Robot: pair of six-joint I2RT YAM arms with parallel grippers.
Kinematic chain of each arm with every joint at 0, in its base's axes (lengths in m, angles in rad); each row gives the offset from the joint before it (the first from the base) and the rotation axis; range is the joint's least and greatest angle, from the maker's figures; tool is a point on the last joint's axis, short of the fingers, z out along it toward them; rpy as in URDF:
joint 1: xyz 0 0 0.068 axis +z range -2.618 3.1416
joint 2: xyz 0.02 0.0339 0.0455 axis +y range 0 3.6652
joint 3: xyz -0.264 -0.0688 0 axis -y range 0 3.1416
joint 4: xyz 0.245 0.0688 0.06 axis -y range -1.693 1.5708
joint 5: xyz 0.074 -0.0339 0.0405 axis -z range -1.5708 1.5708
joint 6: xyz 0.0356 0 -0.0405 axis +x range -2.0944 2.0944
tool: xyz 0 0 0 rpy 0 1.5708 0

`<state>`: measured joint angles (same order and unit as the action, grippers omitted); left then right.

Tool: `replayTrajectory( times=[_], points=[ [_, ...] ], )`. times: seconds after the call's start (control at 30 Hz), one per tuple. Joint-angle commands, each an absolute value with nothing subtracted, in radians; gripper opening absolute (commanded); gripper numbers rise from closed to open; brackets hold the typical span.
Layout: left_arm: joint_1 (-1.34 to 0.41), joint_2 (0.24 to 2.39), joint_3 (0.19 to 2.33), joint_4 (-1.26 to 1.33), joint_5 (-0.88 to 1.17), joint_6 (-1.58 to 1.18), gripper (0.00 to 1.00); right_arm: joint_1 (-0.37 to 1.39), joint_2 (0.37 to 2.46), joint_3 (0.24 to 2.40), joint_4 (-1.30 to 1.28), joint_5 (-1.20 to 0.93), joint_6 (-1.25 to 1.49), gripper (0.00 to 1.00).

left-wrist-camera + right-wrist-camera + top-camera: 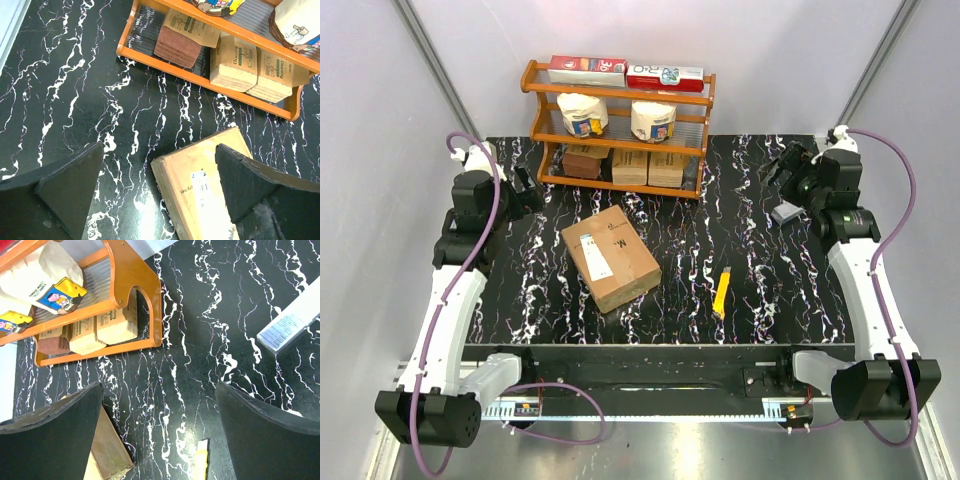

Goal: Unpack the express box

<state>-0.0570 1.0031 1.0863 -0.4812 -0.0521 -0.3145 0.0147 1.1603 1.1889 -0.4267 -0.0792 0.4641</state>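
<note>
The express box, a brown carton with a white label and black lettering, lies flat and skewed on the black marbled table, left of centre. It looks closed. My left gripper hovers open at the back left, above and apart from the box. In the left wrist view the box sits low between the wide-spread fingers of that gripper. My right gripper is open at the back right, holding nothing. The right wrist view catches one edge of the box beside the left finger of that gripper.
A wooden rack at the back holds packets, bags and small brown cartons. A yellow utility knife lies right of the box. A long grey-white block lies under the right gripper.
</note>
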Motion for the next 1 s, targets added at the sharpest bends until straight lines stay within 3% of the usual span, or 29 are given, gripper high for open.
replayTrajectory(
  times=[0.0,0.1,0.2,0.43,0.73,0.97],
  points=[
    [-0.055,0.957,1.098,-0.423,-0.011,-0.330,0.99,0.014,1.095,1.141,-0.350,-0.132,0.445,1.00],
    [-0.055,0.936,1.086,-0.425,-0.063,-0.368,0.99,0.017,1.066,1.082,-0.296,-0.228,0.446,1.00],
    [-0.052,0.933,1.088,-0.449,-0.098,-0.391,0.99,0.044,1.124,1.130,-0.345,-0.461,0.416,1.00],
    [-0.044,0.928,1.040,-0.520,-0.098,-0.388,0.99,0.363,1.155,1.126,-0.318,-0.270,0.359,1.00],
    [-0.044,0.798,0.678,-0.301,-0.025,-0.482,0.99,0.572,1.318,1.163,-0.225,-0.278,0.403,1.00],
    [-0.044,0.834,0.670,-0.333,0.110,-0.475,0.99,0.658,1.442,1.238,-0.248,-0.219,0.393,1.00]
  ],
)
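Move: The cardboard box lies about 38 cm to the right hand's left, some 4 cm back and about 23 cm below. From the box's middle, the wooden rack stands about 26 cm farther out; the yellow knife lies some 12 cm back and 5 cm left of the right hand, on the table. From the left hand the box is about level ahead, some 16 cm to its right and 23 cm below, with the rack about 26 cm ahead and 19 cm right. The right hand sweeps some 26 cm left towards the box, drawing back and sinking about 7 cm each way while it turns roughly 45 degrees counter-clockwise, so that its open fingers face the box from the right side. The left hand first lifts slightly, then drops steeply to end some 13 cm lower and 5 cm back, tipping about 10 degrees further down beside the box's left end, fingers also wide open and neither hand touching yet. ##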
